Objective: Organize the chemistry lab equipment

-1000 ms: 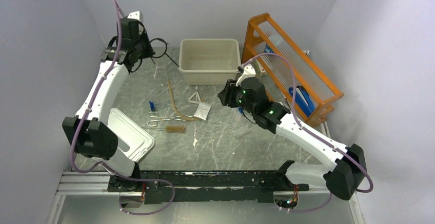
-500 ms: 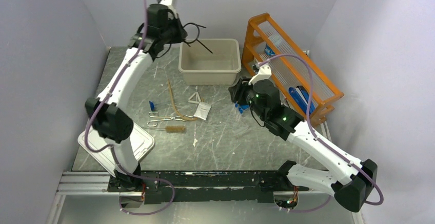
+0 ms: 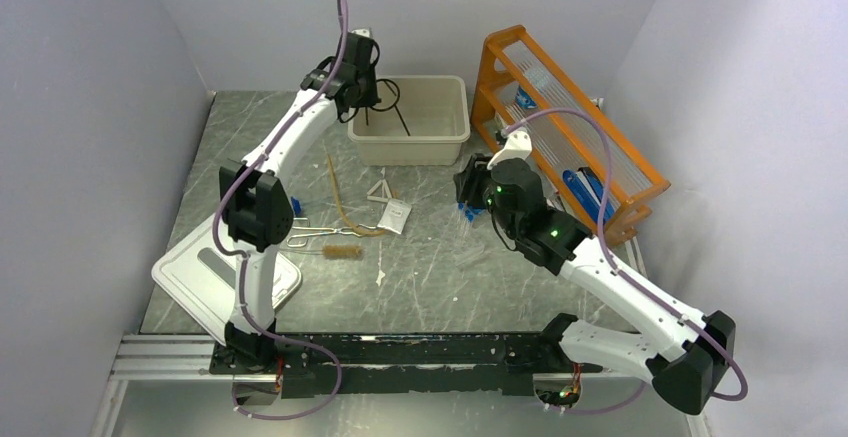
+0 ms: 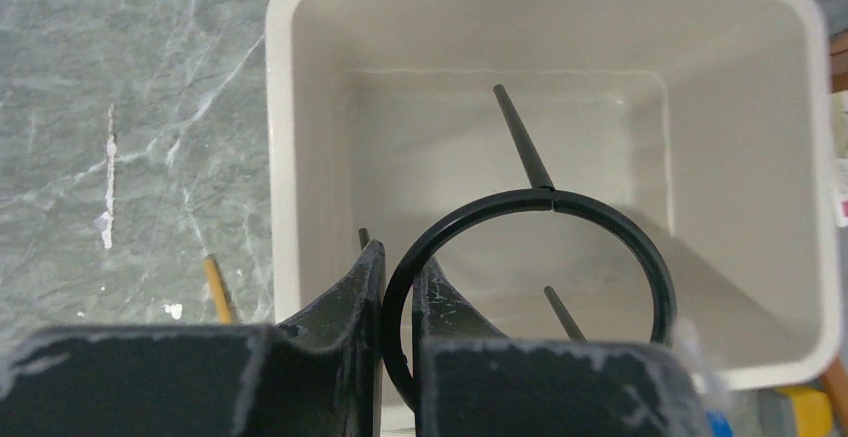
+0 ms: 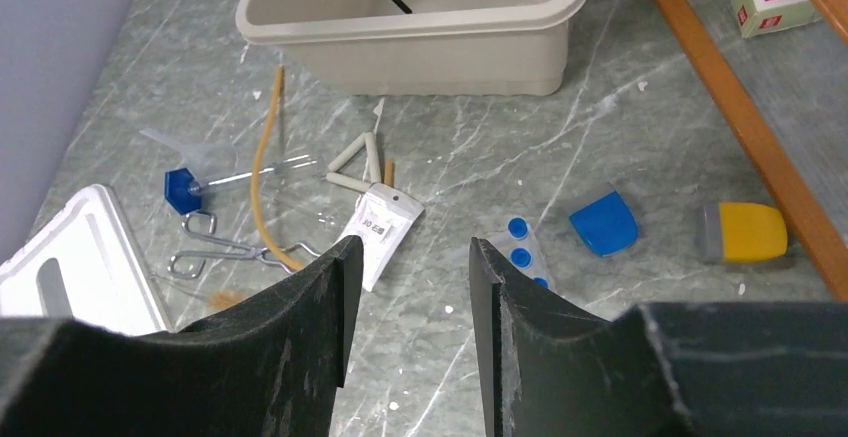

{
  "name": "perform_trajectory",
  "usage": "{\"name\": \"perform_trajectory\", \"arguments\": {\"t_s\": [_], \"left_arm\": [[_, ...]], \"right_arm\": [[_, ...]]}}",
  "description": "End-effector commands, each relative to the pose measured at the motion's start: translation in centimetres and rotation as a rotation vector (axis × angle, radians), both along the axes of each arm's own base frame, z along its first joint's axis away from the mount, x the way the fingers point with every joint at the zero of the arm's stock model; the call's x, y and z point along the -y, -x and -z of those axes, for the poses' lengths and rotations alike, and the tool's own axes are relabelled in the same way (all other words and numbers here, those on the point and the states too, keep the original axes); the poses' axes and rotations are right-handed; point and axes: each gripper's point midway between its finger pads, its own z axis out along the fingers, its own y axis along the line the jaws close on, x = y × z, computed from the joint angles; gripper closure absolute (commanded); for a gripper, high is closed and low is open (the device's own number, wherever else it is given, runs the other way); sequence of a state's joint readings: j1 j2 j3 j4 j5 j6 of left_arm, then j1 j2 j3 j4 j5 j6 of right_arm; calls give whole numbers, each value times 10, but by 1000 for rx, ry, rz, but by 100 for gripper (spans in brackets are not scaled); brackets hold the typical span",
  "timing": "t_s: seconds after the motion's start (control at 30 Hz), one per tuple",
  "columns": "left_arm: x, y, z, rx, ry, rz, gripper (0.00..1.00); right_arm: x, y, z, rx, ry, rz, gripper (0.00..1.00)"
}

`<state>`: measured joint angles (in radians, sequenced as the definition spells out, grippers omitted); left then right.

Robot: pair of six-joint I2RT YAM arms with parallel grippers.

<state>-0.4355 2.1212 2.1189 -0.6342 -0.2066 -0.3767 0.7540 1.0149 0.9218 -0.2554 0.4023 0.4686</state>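
Observation:
My left gripper [image 4: 398,287] is shut on the rim of the black wire tripod ring [image 4: 553,193], which hangs inside the beige tub [image 4: 283,107] with its legs pointing down. In the top view that gripper [image 3: 372,92] is over the tub's left part. My right gripper [image 5: 410,247] is open and empty above the table, with the blue-capped tubes [image 5: 522,252] just below it. The white packet [image 5: 378,225], white triangle [image 5: 358,162], tan rubber tube [image 5: 262,167] and metal tongs [image 5: 225,252] lie left of it. The brown-bristled brush [image 3: 343,251] lies below the tongs.
The orange wooden rack [image 3: 560,127] stands along the right side. The white lid [image 3: 215,277] lies at the front left. A blue cap piece [image 5: 604,224] and a yellow block [image 5: 750,232] lie beside the rack, and a blue hex-capped item [image 5: 181,187] lies near the tongs.
My left arm has swung from the back left corner to over the tub, carrying the ring down into it. My right arm shifted slightly to the right, then stayed put.

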Motion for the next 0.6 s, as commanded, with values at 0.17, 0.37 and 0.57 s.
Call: {"name": "perform_trajectory", "arguments": {"t_s": [0.17, 0.37, 0.57], "left_arm": [[-26, -15, 20, -19, -136, -110, 95], [-52, -9, 24, -44, -186, -235, 95], [-59, -14, 26, -40, -145, -311, 95]], "right_arm": [[-2, -3, 14, -28, 7, 15, 53], [-6, -5, 21, -47, 15, 8, 53], [-10, -7, 25, -55, 20, 0, 53]]}}
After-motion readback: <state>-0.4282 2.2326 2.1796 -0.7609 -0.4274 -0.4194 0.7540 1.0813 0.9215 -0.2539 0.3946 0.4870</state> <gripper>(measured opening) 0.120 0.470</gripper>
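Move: The left hand still grips the black tripod stand by its ring; the beige bin's middle lies about 7 cm to its right, 3 cm ahead and 14 cm below. The rubber tube is some 15 cm back and 8 cm left, and the clay triangle 13 cm back, neither left nor right, both about 20 cm below. From the right hand the bin is roughly 23 cm ahead, 11 cm left and 18 cm below. The left hand lowers the gripped tripod about 5 cm into the bin, then carries it some 4 cm left. ##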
